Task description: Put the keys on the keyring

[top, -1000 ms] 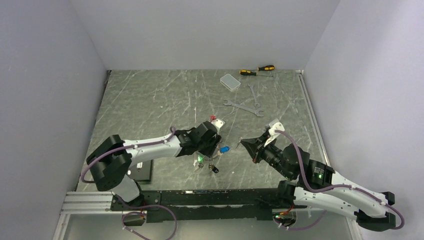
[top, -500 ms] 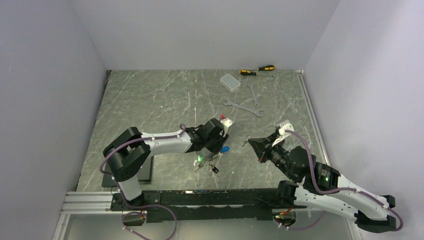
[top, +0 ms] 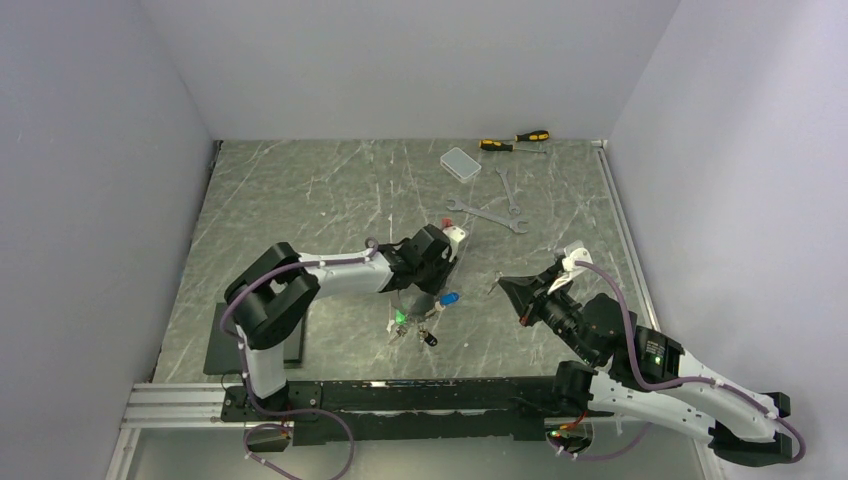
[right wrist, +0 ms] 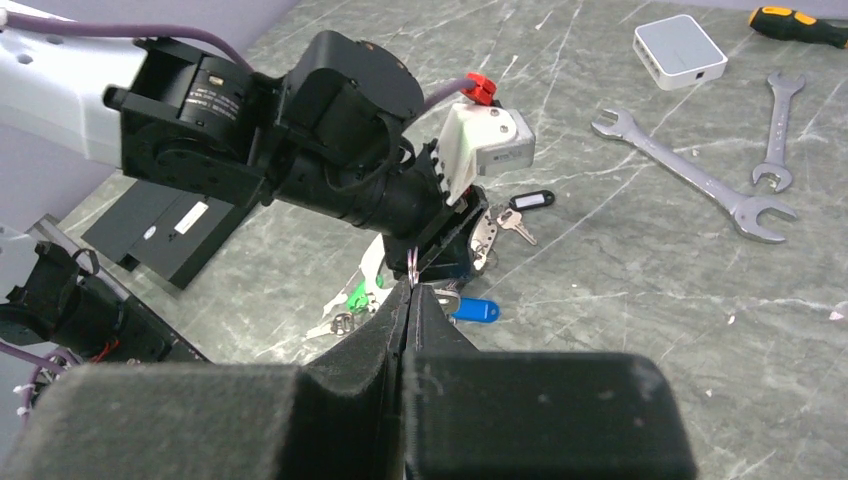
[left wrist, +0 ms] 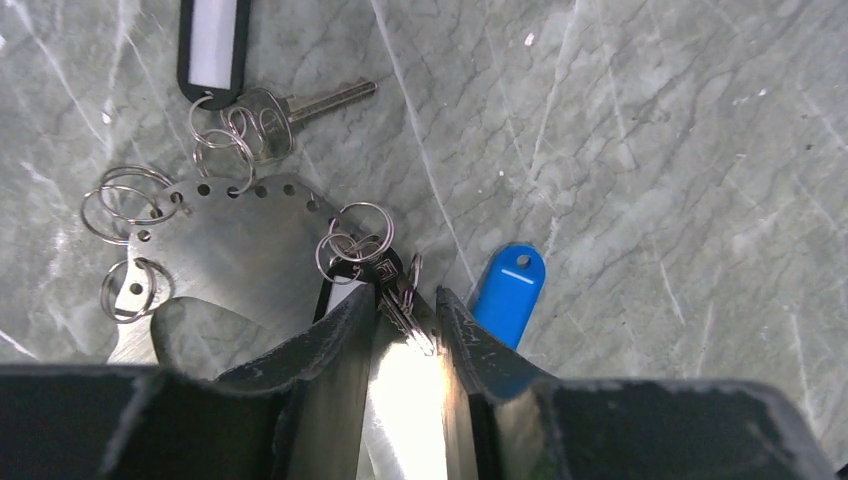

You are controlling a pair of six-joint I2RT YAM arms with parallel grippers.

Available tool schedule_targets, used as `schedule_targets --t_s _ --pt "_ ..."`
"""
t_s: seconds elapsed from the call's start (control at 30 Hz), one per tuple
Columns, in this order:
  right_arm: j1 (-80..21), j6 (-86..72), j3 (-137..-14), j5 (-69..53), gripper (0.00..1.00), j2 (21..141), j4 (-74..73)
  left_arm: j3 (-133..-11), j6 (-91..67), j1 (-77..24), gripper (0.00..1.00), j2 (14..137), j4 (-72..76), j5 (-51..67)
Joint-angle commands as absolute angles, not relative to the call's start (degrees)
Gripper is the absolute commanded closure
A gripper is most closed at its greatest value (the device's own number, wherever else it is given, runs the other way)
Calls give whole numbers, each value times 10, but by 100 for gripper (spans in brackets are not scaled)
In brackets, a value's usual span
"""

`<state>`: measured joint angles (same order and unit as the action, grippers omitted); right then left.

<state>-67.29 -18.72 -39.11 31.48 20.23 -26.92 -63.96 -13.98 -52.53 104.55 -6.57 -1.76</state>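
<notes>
My left gripper (left wrist: 407, 295) hangs low over a cluster of keys (top: 415, 325), its jaws open but narrow around a small silver key (left wrist: 405, 312) that lies slantwise between them. That key rests on a silver half-round plate (left wrist: 230, 250) with holes and several split rings. Beside it are a blue tag (left wrist: 510, 290) and a key on a black tag (left wrist: 300, 102). A green-headed key (right wrist: 352, 297) lies nearer me. My right gripper (right wrist: 410, 285) is shut, and a thin wire loop, apparently the keyring (right wrist: 412, 263), sticks out of its tips, right of the left gripper (top: 427, 293).
Two long wrenches (top: 487, 214) lie behind the arms, with a white box (top: 460, 162) and two screwdrivers (top: 515, 140) at the back wall. A flat black box (top: 225, 345) sits by the left arm's base. Walls close in both sides.
The left arm has reached further right over the keys and its jaws have narrowed round the key. The right gripper has drawn back a little to the right, still shut.
</notes>
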Motion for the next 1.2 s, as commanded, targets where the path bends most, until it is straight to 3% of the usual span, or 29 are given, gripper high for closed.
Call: schedule_targets --t_s 0.0,0.3,0.53,0.93,1.17 --pt "-676 -192 -400 318 100 198 -260 -668 -124 -523 67 1062 -59 -5" --pt "-676 -192 -401 315 100 199 -261 -663 -120 -522 78 1067 -45 10" --pt "-676 -194 -400 315 100 198 -263 -670 -114 -522 100 1068 -57 20" --pt "-676 -199 -405 316 100 198 -269 -650 -88 -522 100 984 -52 82" --pt "-676 -202 -405 315 100 193 -270 -638 -55 -521 100 924 -132 86"
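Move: At the left fingertips, about 1 cm below the hand point, a small split ring stands on the edge of the keyring's steel plate. The blue tag lies some 3 cm right and 2 cm back of this hand, a black tag about 2 cm ahead and 1 cm left, and the green tag roughly 6 cm back and 7 cm left. From the right hand the split ring is some 12 cm ahead, 12 cm left and 24 cm below. Dipping about 1 cm, the left hand settles over the split ring at the plate's edge and shuts its part-open fingers on it. With the pinch kept, it edges back and right, then rises quickly some 7 cm off the table, ending about 2 cm farther back and turned roughly 10 degrees clockwise. The right hand stays put, still gripping a small thin metal piece. ##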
